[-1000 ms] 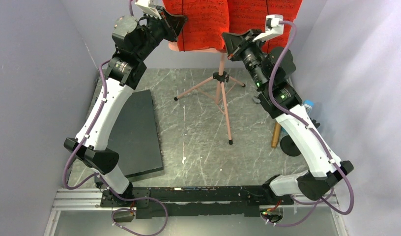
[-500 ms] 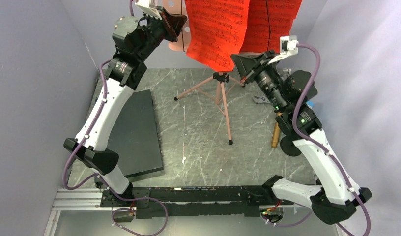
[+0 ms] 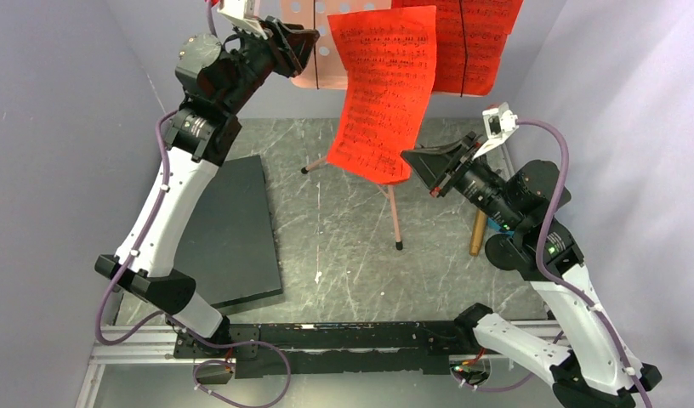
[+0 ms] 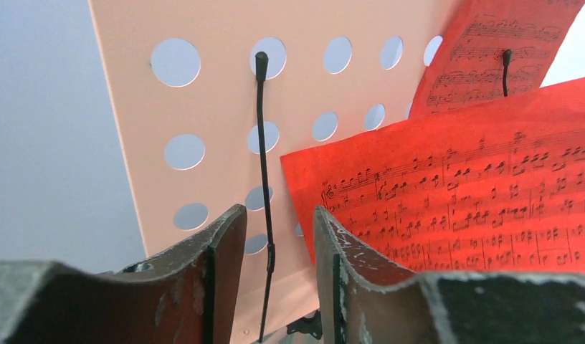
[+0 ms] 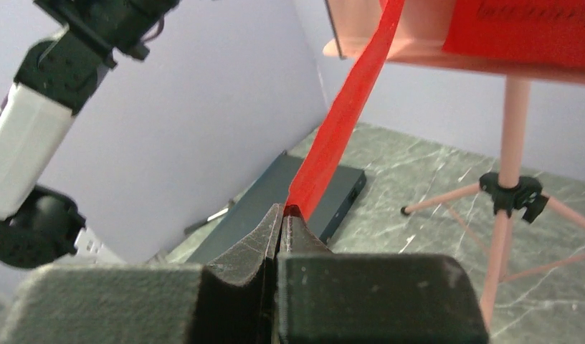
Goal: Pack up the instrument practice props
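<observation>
The pink music stand's perforated desk (image 3: 314,64) is at the top, on tripod legs (image 3: 394,214). My left gripper (image 3: 303,44) is open at the desk's left edge. In its wrist view the fingers (image 4: 221,240) straddle the desk's thin black page-holder wire (image 4: 262,143) without touching it. My right gripper (image 3: 414,163) is shut on the bottom edge of a red sheet-music page (image 3: 383,93), which hangs tilted in front of the desk. The page (image 5: 347,107) runs edge-on up from the shut jaws (image 5: 282,213). Another red page (image 3: 468,44) stays on the desk. A gold-brown cylinder lies beside my right arm.
A large dark flat slab (image 3: 237,229) lies on the marble table (image 3: 344,255) at the left, beside my left arm. Purple-grey walls (image 3: 63,127) close in on both sides. The tripod hub (image 5: 515,192) and a leg are near my right gripper.
My left gripper has opened and eased back from the desk. My right gripper has drawn the red page down and toward the front right, off the desk.
</observation>
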Controlling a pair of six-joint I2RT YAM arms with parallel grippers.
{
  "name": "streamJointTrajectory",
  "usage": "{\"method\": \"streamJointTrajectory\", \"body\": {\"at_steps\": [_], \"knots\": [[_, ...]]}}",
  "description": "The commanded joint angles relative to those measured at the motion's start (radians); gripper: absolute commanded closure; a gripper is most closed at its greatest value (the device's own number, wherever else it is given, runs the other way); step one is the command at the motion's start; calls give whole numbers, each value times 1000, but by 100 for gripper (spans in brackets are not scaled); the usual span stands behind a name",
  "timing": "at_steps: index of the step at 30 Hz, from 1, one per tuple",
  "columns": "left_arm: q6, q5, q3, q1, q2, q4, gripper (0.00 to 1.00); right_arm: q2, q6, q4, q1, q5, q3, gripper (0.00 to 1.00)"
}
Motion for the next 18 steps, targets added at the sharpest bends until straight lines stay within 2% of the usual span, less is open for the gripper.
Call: {"method": "streamJointTrajectory", "body": {"at_steps": [1, 10, 18], "knots": [[28, -5, -14, -4, -70, -2, 53, -56, 2, -40, 2, -128, -25, 100], [62, -14, -54, -5, -154, -75, 30, -103, 14, -140, 2, -276, -93, 100], [103, -47, -199, -5, -304, -217, 20, -98, 60, -174, 3, -387, -228, 100]]}}
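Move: The loose red sheet, already pinched at its lower right corner by the right hand, has its middle some 10 cm ahead, 4 left and 9 above that hand; clear table in front of the stand lies roughly 9 cm ahead, 11 left and 48 below. The sheet still clipped stands about 25 cm ahead, 11 right and 13 higher. From the left hand, the loose sheet lies about 10 cm back, 12 right and 4 lower; the freed black cord is about 8 cm ahead, 4 right. The loose sheet is drawn down and back off the stand's front, its corner still pinched in the shut right fingers, which sink about 8 cm, come back 6 and edge slightly left while the wrist turns counter-clockwise and tips down, some 20 degrees in all. The empty left hand backs away from the cord and plate, also leftward, its half-open fingers spreading wide. ##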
